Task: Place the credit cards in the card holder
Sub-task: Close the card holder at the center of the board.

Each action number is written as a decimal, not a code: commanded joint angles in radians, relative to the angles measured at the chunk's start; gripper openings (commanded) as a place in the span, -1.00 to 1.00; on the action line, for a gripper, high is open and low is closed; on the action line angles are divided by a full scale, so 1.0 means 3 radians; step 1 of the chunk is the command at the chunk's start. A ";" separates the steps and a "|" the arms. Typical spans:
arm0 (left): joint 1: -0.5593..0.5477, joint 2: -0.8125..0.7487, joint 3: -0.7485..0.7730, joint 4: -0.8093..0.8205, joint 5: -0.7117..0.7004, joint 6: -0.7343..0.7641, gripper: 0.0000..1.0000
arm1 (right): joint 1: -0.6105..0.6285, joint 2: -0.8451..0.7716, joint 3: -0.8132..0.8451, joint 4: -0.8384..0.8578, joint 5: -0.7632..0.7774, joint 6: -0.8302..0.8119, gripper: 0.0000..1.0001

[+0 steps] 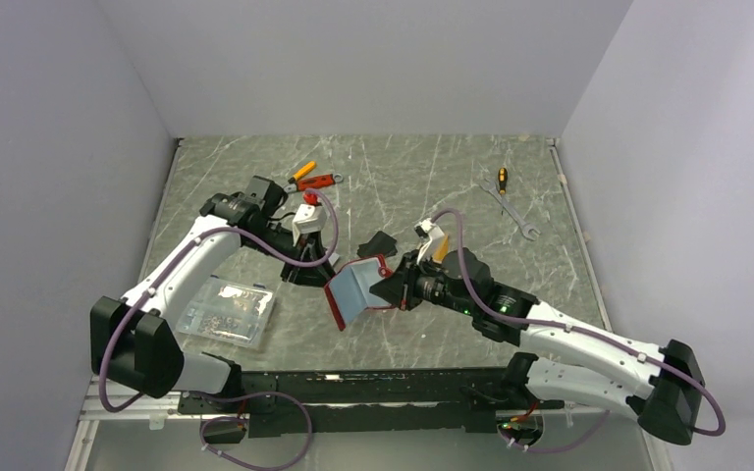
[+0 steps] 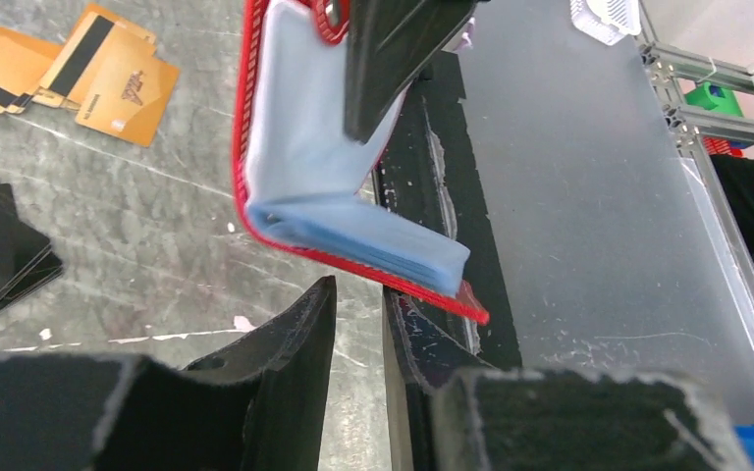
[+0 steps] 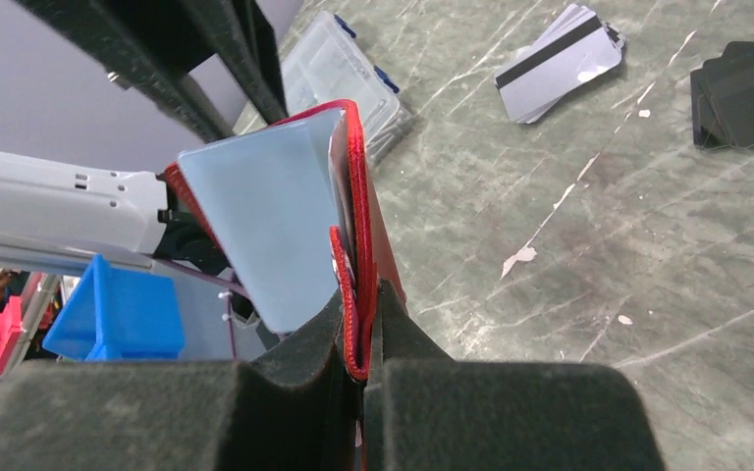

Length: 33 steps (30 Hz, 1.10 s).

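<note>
The red card holder (image 1: 356,291) hangs open above the table, its bluish lining (image 2: 314,147) showing. My right gripper (image 3: 361,329) is shut on the edge of one red flap. My left gripper (image 2: 358,289) stands just below the other flap. Its jaws are a narrow gap apart with only table showing between them, and the flap's red edge (image 2: 466,309) lies over one fingertip. Orange-gold credit cards (image 2: 108,78) lie fanned on the table. Silver-white credit cards with a dark stripe (image 3: 560,64) lie in a small stack.
Black flat rectangles (image 3: 746,83) lie near the cards. A clear plastic box (image 1: 228,312) sits at the left, under my left arm. A screwdriver (image 1: 502,180), a wrench (image 1: 515,214) and orange and red tools (image 1: 312,177) lie at the back. A blue bin (image 3: 118,309) stands off the table.
</note>
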 commanded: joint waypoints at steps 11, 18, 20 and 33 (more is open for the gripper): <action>-0.0285 0.0247 -0.0010 0.0147 0.0002 0.0009 -0.41 | -0.0153 0.0720 -0.0460 0.1382 -0.0399 0.0571 -1.00; -0.0776 0.0656 -0.0238 0.1142 -0.1286 -0.0616 -0.44 | -0.0328 0.1149 -0.0836 0.1843 -0.0595 0.0825 -1.00; -0.0863 0.0871 -0.0203 0.1218 -0.1540 -0.0622 -0.45 | -0.0364 0.1264 -0.0964 0.1949 -0.0639 0.0871 -1.00; -0.0766 0.0586 0.0106 0.1034 -0.1629 -0.0586 -0.48 | -0.0583 0.1123 -0.1370 0.2108 -0.0788 0.0796 -1.00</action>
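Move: The right hand still pinches the card holder by its right cover; its place on the board is about 20 cm below, 1 cm back and 1 cm left. From that spot the black cards lie some 19 cm farther out, level sideways, and the gold cards 16 cm farther out, 15 cm right. For the empty left hand, the holder's middle is roughly 6 cm right, 3 cm back and 3 cm below; the white cards lie 13 cm ahead, 3 cm left, 22 cm down. Keeping its pinch on the card holder's right cover, the right hand lowers it about 19 cm onto the board, drifting left 2 cm, then back right 5, its fingers tipping further down. The left hand, not touching it, eases slightly back, then follows down some 15 cm, right and forward a little, rising slightly at the end, fingers tilting down nearly 30 degrees. ##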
